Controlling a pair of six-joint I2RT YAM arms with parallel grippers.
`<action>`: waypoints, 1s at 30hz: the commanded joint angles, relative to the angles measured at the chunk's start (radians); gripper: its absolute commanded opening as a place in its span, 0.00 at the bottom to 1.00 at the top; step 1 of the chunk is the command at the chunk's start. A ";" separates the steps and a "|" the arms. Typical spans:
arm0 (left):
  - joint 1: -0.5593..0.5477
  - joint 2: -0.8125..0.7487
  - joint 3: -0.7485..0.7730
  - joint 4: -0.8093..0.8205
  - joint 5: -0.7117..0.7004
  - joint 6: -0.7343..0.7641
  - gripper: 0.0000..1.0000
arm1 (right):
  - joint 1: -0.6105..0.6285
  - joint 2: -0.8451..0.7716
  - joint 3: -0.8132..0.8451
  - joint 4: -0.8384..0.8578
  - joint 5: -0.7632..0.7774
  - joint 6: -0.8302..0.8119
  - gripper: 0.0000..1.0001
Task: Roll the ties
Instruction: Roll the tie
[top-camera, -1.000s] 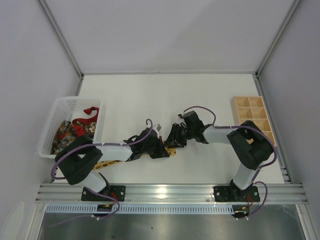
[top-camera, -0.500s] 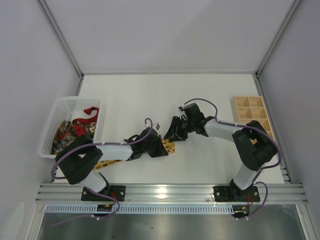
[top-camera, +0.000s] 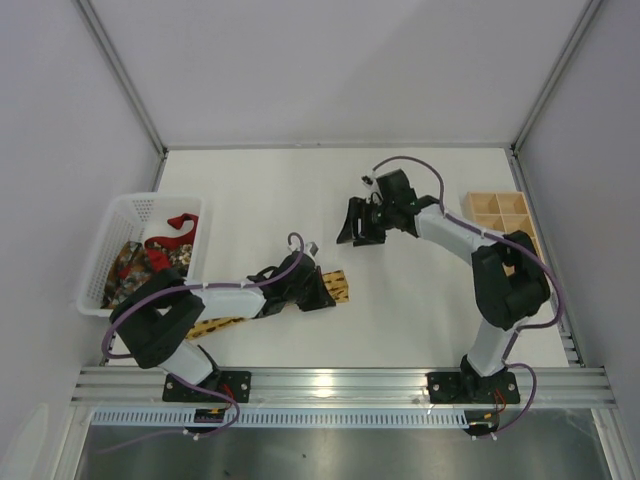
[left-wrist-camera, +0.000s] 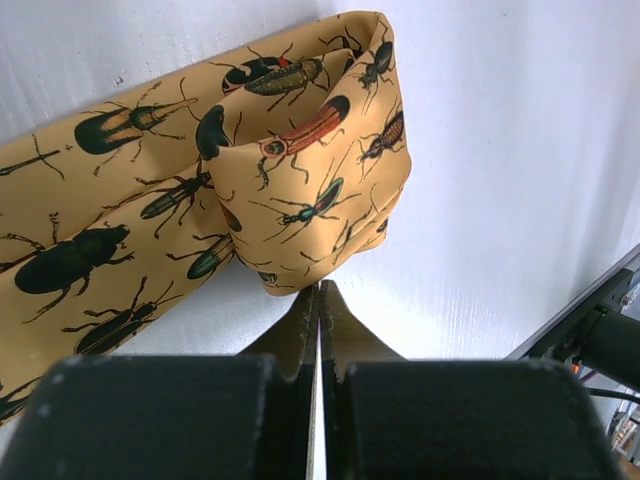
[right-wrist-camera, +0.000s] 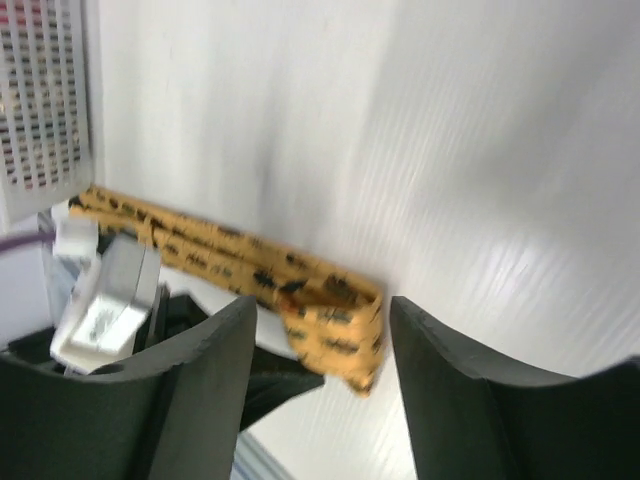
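The yellow-gold tie (top-camera: 338, 286) with a beetle print lies on the white table, its end folded into a loose roll (left-wrist-camera: 300, 170); the rest runs back under my left arm (top-camera: 215, 327). My left gripper (top-camera: 322, 297) is shut, its tips (left-wrist-camera: 320, 292) right at the roll's near edge with no fabric seen between them. Well behind the roll and apart from it, my right gripper (top-camera: 357, 232) is open and empty. Its blurred wrist view looks down on the tie (right-wrist-camera: 330, 310) between the fingers. A red tie (top-camera: 178, 222) and a dark patterned tie (top-camera: 128, 262) lie in the basket.
A white plastic basket (top-camera: 120, 210) stands at the table's left edge, also seen in the right wrist view (right-wrist-camera: 45, 100). A wooden tray with compartments (top-camera: 505, 225) sits at the right edge. Purple cables loop over both arms.
My right gripper has let go of the roll, opened wider and pulled back and to the right, away from it. The left gripper has stayed shut at the roll.
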 joint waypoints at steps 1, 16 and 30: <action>0.007 -0.001 0.042 0.007 -0.016 0.015 0.00 | -0.037 0.109 0.146 -0.076 0.016 -0.132 0.60; 0.010 0.009 0.060 -0.015 -0.036 0.020 0.00 | 0.087 0.369 0.296 -0.126 0.096 -0.230 0.17; 0.015 -0.011 0.059 -0.038 -0.067 0.028 0.01 | 0.119 0.215 0.045 -0.125 -0.044 -0.227 0.17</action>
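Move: Back and to the left of the raised right hand, the rolled end of the tie lies about 8 cm back, 4 cm left and 9 cm below. The left gripper is about 12 cm back and 6 cm left, also low; the tie's flat run has its middle some 14 cm back and 25 cm left of the right hand. From the left hand, the roll is about 3 cm ahead and 1 cm right, at its own height. Swinging forward about 6 cm, the right hand drops some 9 cm to the table beyond the rolled tie and then draws back nearly 10 cm, low, to its far edge, closing the fingers to a narrow gap and turning about 15 degrees counter-clockwise. The left hand, fingers still shut, stays with its tips at the roll's near side. ##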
